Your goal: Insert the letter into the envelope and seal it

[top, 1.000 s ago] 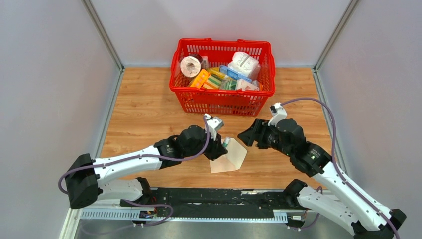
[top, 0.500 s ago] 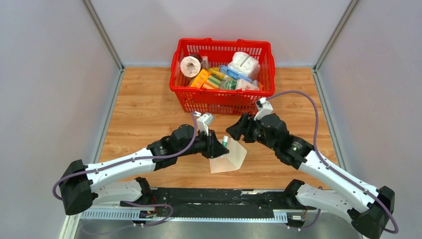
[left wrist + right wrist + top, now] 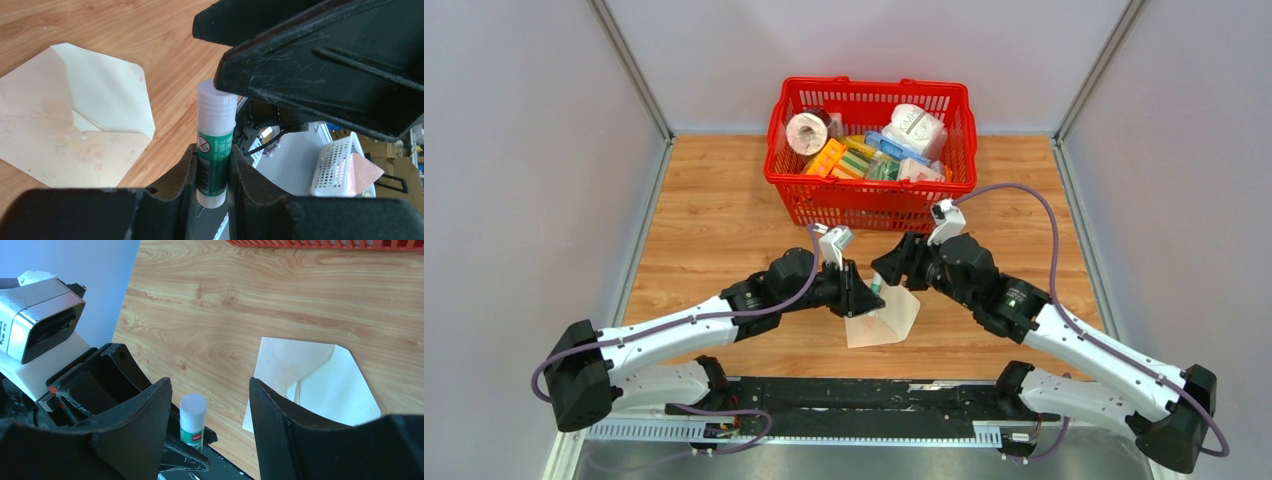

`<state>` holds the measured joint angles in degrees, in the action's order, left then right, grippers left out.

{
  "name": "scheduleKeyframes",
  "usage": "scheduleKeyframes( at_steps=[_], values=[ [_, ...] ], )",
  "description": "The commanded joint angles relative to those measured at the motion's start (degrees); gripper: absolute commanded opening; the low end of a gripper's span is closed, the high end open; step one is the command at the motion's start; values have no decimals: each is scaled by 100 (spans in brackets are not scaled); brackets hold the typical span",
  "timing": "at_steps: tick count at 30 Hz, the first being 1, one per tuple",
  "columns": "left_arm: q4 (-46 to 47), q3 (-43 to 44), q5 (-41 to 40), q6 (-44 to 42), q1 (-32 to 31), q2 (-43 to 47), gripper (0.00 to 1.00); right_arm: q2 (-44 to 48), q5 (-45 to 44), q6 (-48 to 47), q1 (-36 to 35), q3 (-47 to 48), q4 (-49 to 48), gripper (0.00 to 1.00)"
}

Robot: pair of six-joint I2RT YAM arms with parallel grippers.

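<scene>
The tan envelope lies on the wooden table with its flap open. The letter is hidden; no separate sheet shows. My left gripper is shut on a green glue stick and holds it upright over the envelope, white cap on top. My right gripper hangs open over that stick. The cap stands between its fingers, closer to the left one and touching neither.
A red basket full of groceries stands behind both grippers, close to the right wrist. Grey walls close off the table on the left, right and back.
My right gripper has swung left over the glue stick, its jaws narrowing somewhat. The left gripper has turned slightly with the stick and now holds still.
</scene>
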<state>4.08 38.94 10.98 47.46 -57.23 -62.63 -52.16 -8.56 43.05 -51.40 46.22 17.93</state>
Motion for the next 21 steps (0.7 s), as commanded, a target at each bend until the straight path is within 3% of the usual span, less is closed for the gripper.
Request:
scheduleKeyframes(
  at_steps=[1,12,21],
  values=[
    [137,158,0,-18,45,40,0,-48,-129,125,-125,247,-308,61],
    [199,246,79,-53,89,-65,0,-171,-111,274,-353,212,-290,41],
    [322,299,123,0,107,-179,0,-277,-234,274,-424,247,-185,31]
  ],
)
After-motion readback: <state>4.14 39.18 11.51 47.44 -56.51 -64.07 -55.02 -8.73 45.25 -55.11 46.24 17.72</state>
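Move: The glue stick's white cap sits just off the right fingertips, about 2 cm to that hand's left, 2 cm back and 1 cm below. From the left hand, which already grips the stick's green body, the cap is roughly 4 cm ahead, 1 cm right and 2 cm above. The open envelope lies on the table about 4 cm back from the right hand, 1 cm to its right and some 21 cm below. With the left hand keeping hold of the glue stick, the right slides 2 cm left, back and down, closing around the cap. ##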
